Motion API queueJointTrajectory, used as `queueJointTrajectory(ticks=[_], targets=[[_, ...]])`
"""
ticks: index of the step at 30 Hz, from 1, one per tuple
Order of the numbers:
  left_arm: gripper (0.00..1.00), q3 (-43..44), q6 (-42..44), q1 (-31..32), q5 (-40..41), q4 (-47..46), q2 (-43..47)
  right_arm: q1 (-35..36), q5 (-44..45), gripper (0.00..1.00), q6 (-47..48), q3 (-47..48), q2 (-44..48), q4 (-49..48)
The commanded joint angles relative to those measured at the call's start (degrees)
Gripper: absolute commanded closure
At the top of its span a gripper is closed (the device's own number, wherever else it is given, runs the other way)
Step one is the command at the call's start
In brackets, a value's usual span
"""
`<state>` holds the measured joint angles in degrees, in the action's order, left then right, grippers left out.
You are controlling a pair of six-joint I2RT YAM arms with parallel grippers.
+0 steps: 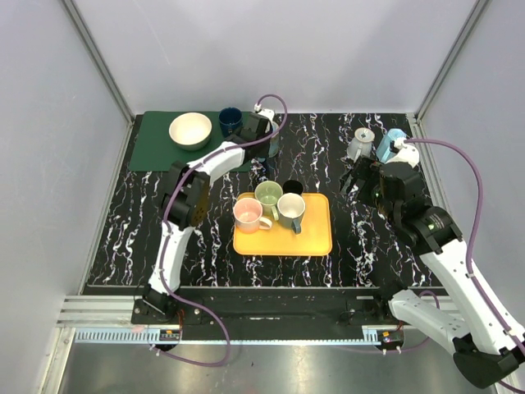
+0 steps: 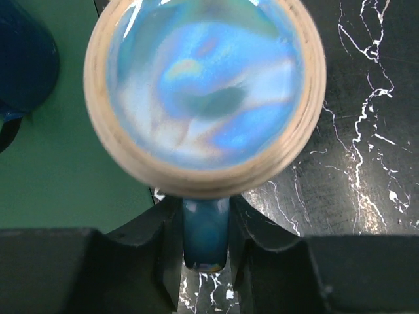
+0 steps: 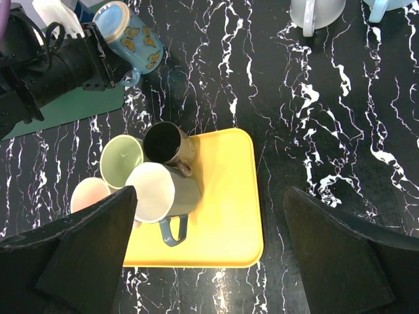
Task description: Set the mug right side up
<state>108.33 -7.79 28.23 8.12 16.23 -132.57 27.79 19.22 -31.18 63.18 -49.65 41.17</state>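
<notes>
The mug [image 3: 131, 36] is light blue with butterflies, and its beige-ringed base faces upward. In the left wrist view that base [image 2: 206, 91] fills the frame, with the blue handle [image 2: 206, 229] pinched between the black fingers. My left gripper [image 2: 206, 245] is shut on this handle, at the green mat's right edge [image 1: 267, 138]. I cannot tell whether the mug touches the surface. My right gripper [image 3: 209, 196] is open and holds nothing. It hovers over the table right of the yellow tray [image 1: 358, 176].
The yellow tray [image 1: 316, 238] carries several mugs: pink [image 1: 247, 214], green [image 1: 268, 194], black [image 1: 293, 188], grey [image 1: 291, 209]. A cream bowl [image 1: 189, 130] and a dark blue cup [image 1: 230, 121] sit on the green mat [image 1: 156, 148]. Grey [image 1: 359, 145] and light blue [image 1: 390, 144] mugs stand inverted at back right.
</notes>
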Motion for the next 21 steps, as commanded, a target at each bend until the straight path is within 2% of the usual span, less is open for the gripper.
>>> queueJointTrajectory(ticks=[1,9,14,15,16,19,21], targets=[[0.59,-4.44,-1.35,0.16,-0.04,-8.13,8.63,-0.02,-1.12,0.0,-0.37,-0.86,1.04,-2.32],[0.39,-8.84,-0.91,1.65,3.82,-10.51,16.99,-0.1,-2.52,0.0,-0.64,-2.27,0.96,-2.23],[0.29,-11.21,-2.31,2.62,9.62,-11.13,29.63,-0.02,-5.76,0.02,2.52,-3.58,-4.13,-3.72],[0.21,-12.52,-2.84,3.32,13.38,-11.13,31.65,-0.1,-6.47,0.03,3.31,-3.76,-6.84,-3.99],[0.01,-13.32,-3.8,3.67,15.15,-10.87,36.11,-0.02,-7.18,0.05,3.49,-3.85,-8.26,-5.12],[0.01,-18.93,-7.04,4.73,16.49,-9.47,45.78,-0.02,-11.21,0.05,4.28,-4.64,-12.39,-8.81],[0.01,-25.06,-9.69,4.73,13.52,-7.71,50.9,0.24,-13.94,0.06,6.29,-3.33,-15.29,-8.56]])
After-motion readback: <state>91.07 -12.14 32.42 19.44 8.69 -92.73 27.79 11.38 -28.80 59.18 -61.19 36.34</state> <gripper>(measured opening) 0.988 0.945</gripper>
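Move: My left fingers are round the handle of the light blue mug, whose body is about 5 cm ahead, 1 cm to the right and level with the hand. The dark blue mug stands some 10 cm ahead and 10 cm left; the green mug is about 15 cm back and 1 cm right. From my open right hand, the grey mug in the tray lies roughly 7 cm ahead, 12 cm left and 22 cm down, with the black cup 7 cm beyond it. I spread my left fingers wide off the light blue mug's handle, easing back a centimetre or two, then lift fast and nearly straight up, some 28 cm in all, drawing back about 9 cm and slightly left as the fingers tip up. My right hand, still wide open, sinks about 7 cm and slides left towards the grey mug in the tray, tipping down a little. ##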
